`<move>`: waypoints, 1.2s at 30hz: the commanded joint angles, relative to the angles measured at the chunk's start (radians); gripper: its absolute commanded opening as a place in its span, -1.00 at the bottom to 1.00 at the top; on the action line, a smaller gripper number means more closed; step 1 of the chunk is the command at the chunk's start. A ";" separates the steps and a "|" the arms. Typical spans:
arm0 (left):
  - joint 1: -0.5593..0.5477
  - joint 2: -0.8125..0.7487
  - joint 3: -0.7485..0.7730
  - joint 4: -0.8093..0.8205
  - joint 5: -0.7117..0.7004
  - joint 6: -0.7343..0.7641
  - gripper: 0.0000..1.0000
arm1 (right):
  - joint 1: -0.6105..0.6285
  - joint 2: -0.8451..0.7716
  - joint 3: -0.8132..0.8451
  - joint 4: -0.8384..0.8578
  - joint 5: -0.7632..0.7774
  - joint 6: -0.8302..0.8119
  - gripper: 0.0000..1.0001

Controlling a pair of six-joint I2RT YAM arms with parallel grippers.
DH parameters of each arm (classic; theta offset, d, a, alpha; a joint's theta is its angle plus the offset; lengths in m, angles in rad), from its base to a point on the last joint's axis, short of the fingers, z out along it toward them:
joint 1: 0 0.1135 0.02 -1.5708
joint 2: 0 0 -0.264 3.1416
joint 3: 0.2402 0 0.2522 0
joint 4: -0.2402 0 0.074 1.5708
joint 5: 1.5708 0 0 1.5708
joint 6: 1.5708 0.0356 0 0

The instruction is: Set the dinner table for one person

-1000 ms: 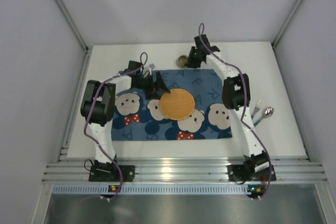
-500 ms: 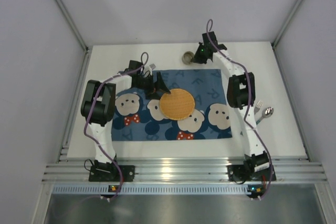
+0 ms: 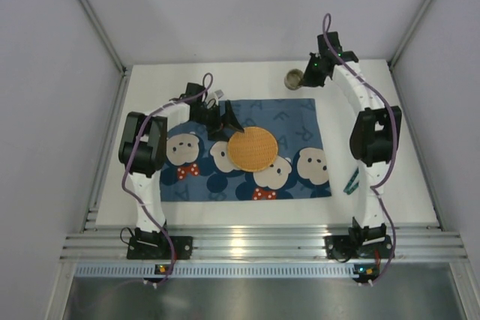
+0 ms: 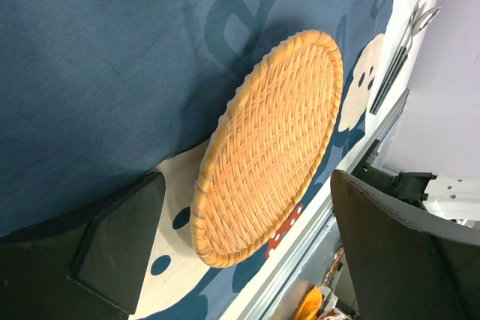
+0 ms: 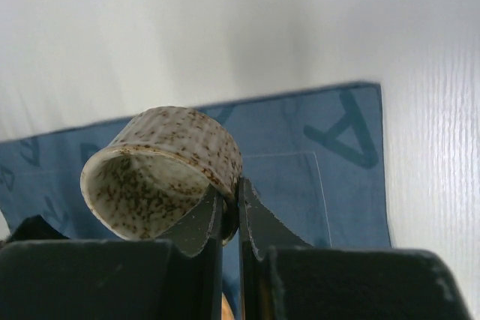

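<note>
A small brown-speckled cup (image 3: 293, 79) hangs just past the far right corner of the dark blue bear-print mat (image 3: 296, 121). My right gripper (image 3: 306, 77) is shut on its wall. In the right wrist view one finger is inside the cup (image 5: 161, 170) and one outside, the gripper (image 5: 231, 204) pinching the rim. A round wicker plate (image 3: 253, 148) lies on the mat's middle. My left gripper (image 3: 223, 121) stands open at the plate's far left edge, holding nothing. In the left wrist view the plate (image 4: 270, 148) lies ahead between the gripper's (image 4: 246, 185) wide fingers. The white dinner table (image 3: 375, 91) lies under it all.
Cutlery lies right of the mat; only a teal handle (image 3: 352, 182) shows under my right forearm, and its far ends (image 4: 405, 43) show in the left wrist view. Aluminium rails (image 3: 262, 243) edge the near side, grey walls close the other sides.
My right gripper closed on the cup and carried it to the right along the far edge of the mat. The right forearm now covers the cutlery. The left arm barely moved.
</note>
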 commanded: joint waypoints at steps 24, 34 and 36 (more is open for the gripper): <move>0.000 0.019 0.013 0.015 -0.033 0.025 0.93 | 0.001 -0.048 -0.008 -0.370 0.193 -0.110 0.99; -0.017 0.035 -0.019 0.061 -0.030 0.005 0.92 | -0.352 -0.423 -0.600 -0.318 0.159 0.046 0.99; -0.024 0.033 -0.025 0.070 -0.027 0.002 0.92 | -0.416 -0.460 -0.680 -0.279 0.110 0.086 0.99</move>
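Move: The cup is already pinched by its right wall, its middle some 3 cm left of the right fingers. The bare spot for it, on the placemat's far right corner, lies about 8 cm back, 1 cm left and 12 cm below that hand. The woven plate is roughly 22 cm back and 17 cm left, the fork 30 cm back and 19 cm right, both about 14 cm lower. From the left hand, the cup's spot is some 7 cm ahead and 24 cm right, slightly lower. The cup, held by its wall in the right hand, is brought down about 10 cm and back 8 cm onto the placemat's far right corner, the fingers tipping some 25 degrees nearer to straight down. There they open wide and let go of it, then the hand rises and sweeps away right and back towards the fork and spoon, about 20 cm, turning clockwise. ##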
